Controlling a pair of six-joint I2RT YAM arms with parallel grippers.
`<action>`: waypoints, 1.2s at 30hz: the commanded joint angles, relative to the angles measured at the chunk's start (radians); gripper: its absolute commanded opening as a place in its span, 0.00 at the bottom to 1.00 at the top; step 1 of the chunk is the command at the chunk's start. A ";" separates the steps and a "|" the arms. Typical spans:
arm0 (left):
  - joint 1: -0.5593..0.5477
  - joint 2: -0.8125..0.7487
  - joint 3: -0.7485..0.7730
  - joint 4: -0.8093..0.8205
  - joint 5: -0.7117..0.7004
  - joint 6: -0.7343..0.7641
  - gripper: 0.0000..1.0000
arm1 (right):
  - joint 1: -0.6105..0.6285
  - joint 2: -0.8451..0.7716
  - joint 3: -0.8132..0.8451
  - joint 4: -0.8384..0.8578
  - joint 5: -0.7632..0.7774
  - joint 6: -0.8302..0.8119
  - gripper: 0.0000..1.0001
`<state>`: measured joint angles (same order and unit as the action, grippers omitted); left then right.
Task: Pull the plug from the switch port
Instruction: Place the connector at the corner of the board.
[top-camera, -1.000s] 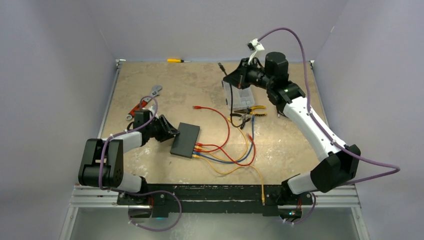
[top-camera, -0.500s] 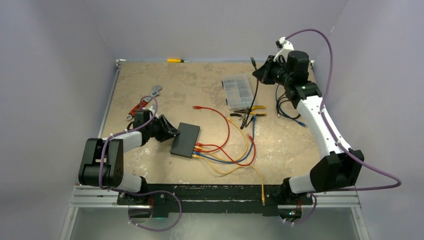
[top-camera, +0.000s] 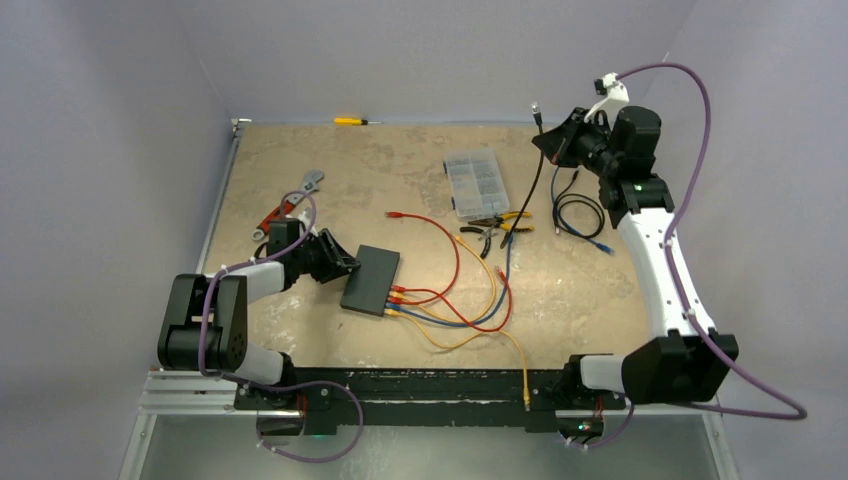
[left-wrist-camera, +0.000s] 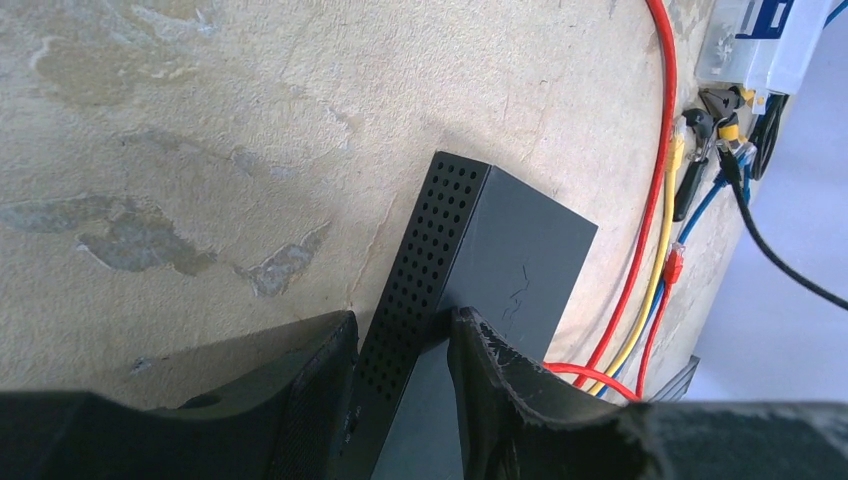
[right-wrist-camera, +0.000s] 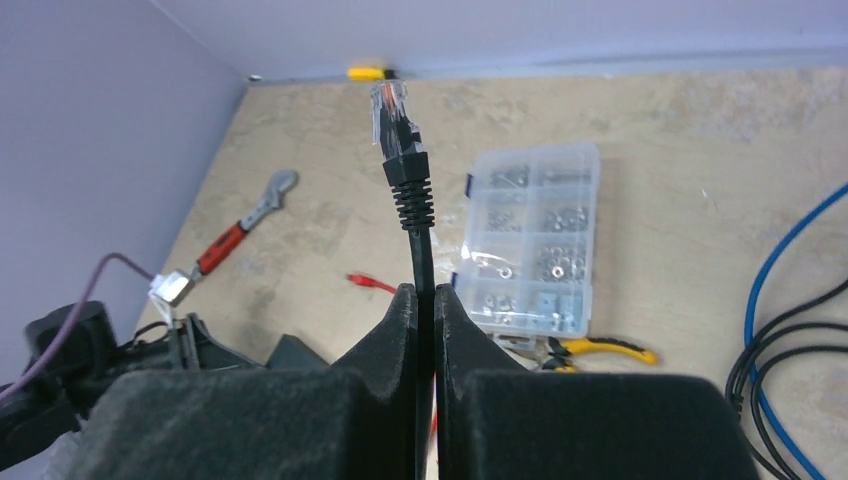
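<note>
The switch (top-camera: 370, 280) is a flat black box left of the table's middle; its perforated side shows in the left wrist view (left-wrist-camera: 520, 260). My left gripper (top-camera: 343, 264) (left-wrist-camera: 405, 320) is part open at the switch's left edge, one finger on each side. Red, yellow and blue cables (top-camera: 400, 298) still enter its ports on the right edge. My right gripper (top-camera: 553, 140) (right-wrist-camera: 425, 292) is raised at the back right, shut on a black cable (top-camera: 520, 200) just below its plug (top-camera: 536, 106) (right-wrist-camera: 395, 120), which points up, free of the switch.
A clear organiser box (top-camera: 475, 185) stands at the back middle, with yellow-handled pliers (top-camera: 497, 226) in front of it. A coil of black and blue cable (top-camera: 580, 215) lies at the right. A wrench (top-camera: 290, 205) lies at the left, a screwdriver (top-camera: 352, 121) by the back wall.
My right arm has swung from above the organiser box to the back right, carrying the black plug and cable with it. The left arm and the switch have stayed put.
</note>
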<state>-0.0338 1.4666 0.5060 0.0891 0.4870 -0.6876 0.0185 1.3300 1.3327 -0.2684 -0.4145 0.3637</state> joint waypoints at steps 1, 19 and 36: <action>0.001 0.059 -0.036 -0.109 -0.119 0.068 0.41 | 0.004 -0.103 0.036 0.081 -0.049 0.017 0.00; 0.001 0.064 -0.041 -0.104 -0.114 0.065 0.41 | 0.004 -0.133 0.035 0.036 0.173 -0.015 0.00; 0.001 0.067 -0.052 -0.104 -0.107 0.065 0.41 | -0.015 0.078 -0.059 0.055 0.350 -0.001 0.00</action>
<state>-0.0330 1.4784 0.5064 0.1070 0.4995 -0.6876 0.0101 1.4036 1.2652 -0.2432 -0.1127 0.3550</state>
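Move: The right hand holds the black cable just below its plug. It is taking the cable to the coil of black and blue cables towards the board's far right corner, about 15 cm to its right, 3 cm farther out and 33 cm below. Level with the hand, 3 cm left and 32 cm down, lie the yellow pliers; the clear parts box is some 10 cm left and 9 cm ahead, similarly low. From the left hand, the coil is roughly 57 cm right and 15 cm ahead, 2 cm lower. Keeping the black cable pinched shut with its plug standing up, the right hand first whips up some 8 cm while drawing back a little, the fingers tipping upward, and eases off there with the cable trailing below. It then swings right and forward and plunges about 14 cm towards the cable coil, turning clockwise to around 15 degrees from its starting heading and tipping the fingers down again. ##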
